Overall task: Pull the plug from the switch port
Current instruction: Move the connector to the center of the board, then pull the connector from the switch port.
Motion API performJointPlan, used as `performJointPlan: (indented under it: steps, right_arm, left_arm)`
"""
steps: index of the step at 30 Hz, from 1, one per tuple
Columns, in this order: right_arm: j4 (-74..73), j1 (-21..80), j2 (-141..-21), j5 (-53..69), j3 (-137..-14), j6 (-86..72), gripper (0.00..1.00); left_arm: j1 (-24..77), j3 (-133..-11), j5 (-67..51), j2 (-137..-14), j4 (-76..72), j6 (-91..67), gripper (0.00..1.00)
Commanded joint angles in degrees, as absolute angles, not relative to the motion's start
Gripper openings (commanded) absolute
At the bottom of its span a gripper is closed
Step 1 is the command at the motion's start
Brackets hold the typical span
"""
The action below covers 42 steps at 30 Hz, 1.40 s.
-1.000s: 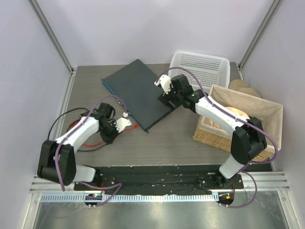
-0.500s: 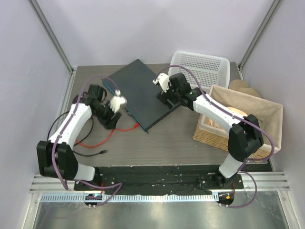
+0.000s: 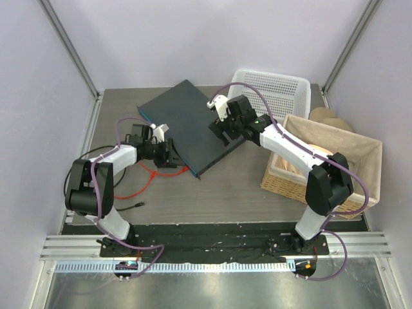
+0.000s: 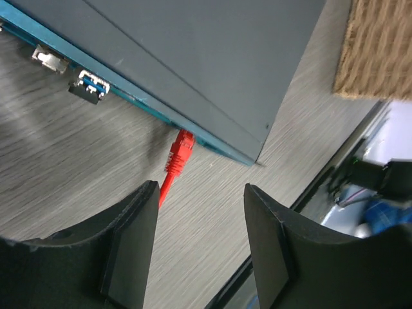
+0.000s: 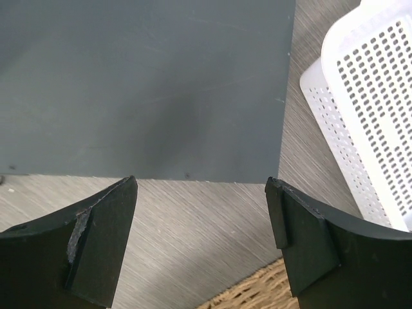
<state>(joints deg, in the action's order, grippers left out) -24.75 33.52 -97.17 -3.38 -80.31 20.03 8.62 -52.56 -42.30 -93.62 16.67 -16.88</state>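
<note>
The switch (image 3: 183,122) is a flat dark slate-grey box lying askew on the table, its bluish front edge (image 4: 138,96) facing my left arm. A red plug (image 4: 182,148) sits in a port near the end of that edge, and its red cable (image 3: 147,182) trails away over the table. My left gripper (image 4: 201,188) is open with nothing between its fingers, a short way in front of the plug. In the top view the left gripper (image 3: 168,154) is beside the front edge. My right gripper (image 5: 203,183) hangs open and empty over the switch's right-hand edge (image 5: 148,84).
A white perforated basket (image 3: 273,90) stands behind the switch, and a wicker basket (image 3: 335,161) stands to the right. A black cable (image 3: 96,154) loops by the left arm, its loose end (image 3: 138,206) near the table's front. Other small sockets (image 4: 90,87) show along the front edge.
My left gripper has gone from shut to open. It swung up and left from the cable, then came back to the switch's front edge. The right arm has barely moved.
</note>
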Motion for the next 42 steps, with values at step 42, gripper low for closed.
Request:
performJointPlan:
  steps: [42]
  right_arm:
    - [-26.90, 35.77, -110.12, -2.81, -88.50, 13.36, 0.89]
  left_arm:
    - [6.50, -45.70, -58.10, -107.84, -7.82, -25.31, 0.61]
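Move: The red plug in the switch's near-side port lies about 4 cm to the left hand's right, level with it fore and aft, and some 4 cm below. The black connector on the table is roughly 13 cm left and 13 cm back. The switch's middle is about 7 cm ahead, 11 cm left and 12 cm below the right hand; the white basket stands some 15 cm right and 18 cm ahead, about as low. The left hand, open and empty, eases some 2 cm forward and right and then sinks about 3 cm towards the red plug, its wrist tilting some 20 degrees so the fingers point flatter to the right and come close on either side of the plug, without closing. Meanwhile the right hand, also staying open, comes down about 7 cm and 3 cm left towards the switch's top by its right edge, tipping its fingers some 10 degrees further down; whether they touch it can't be seen. ##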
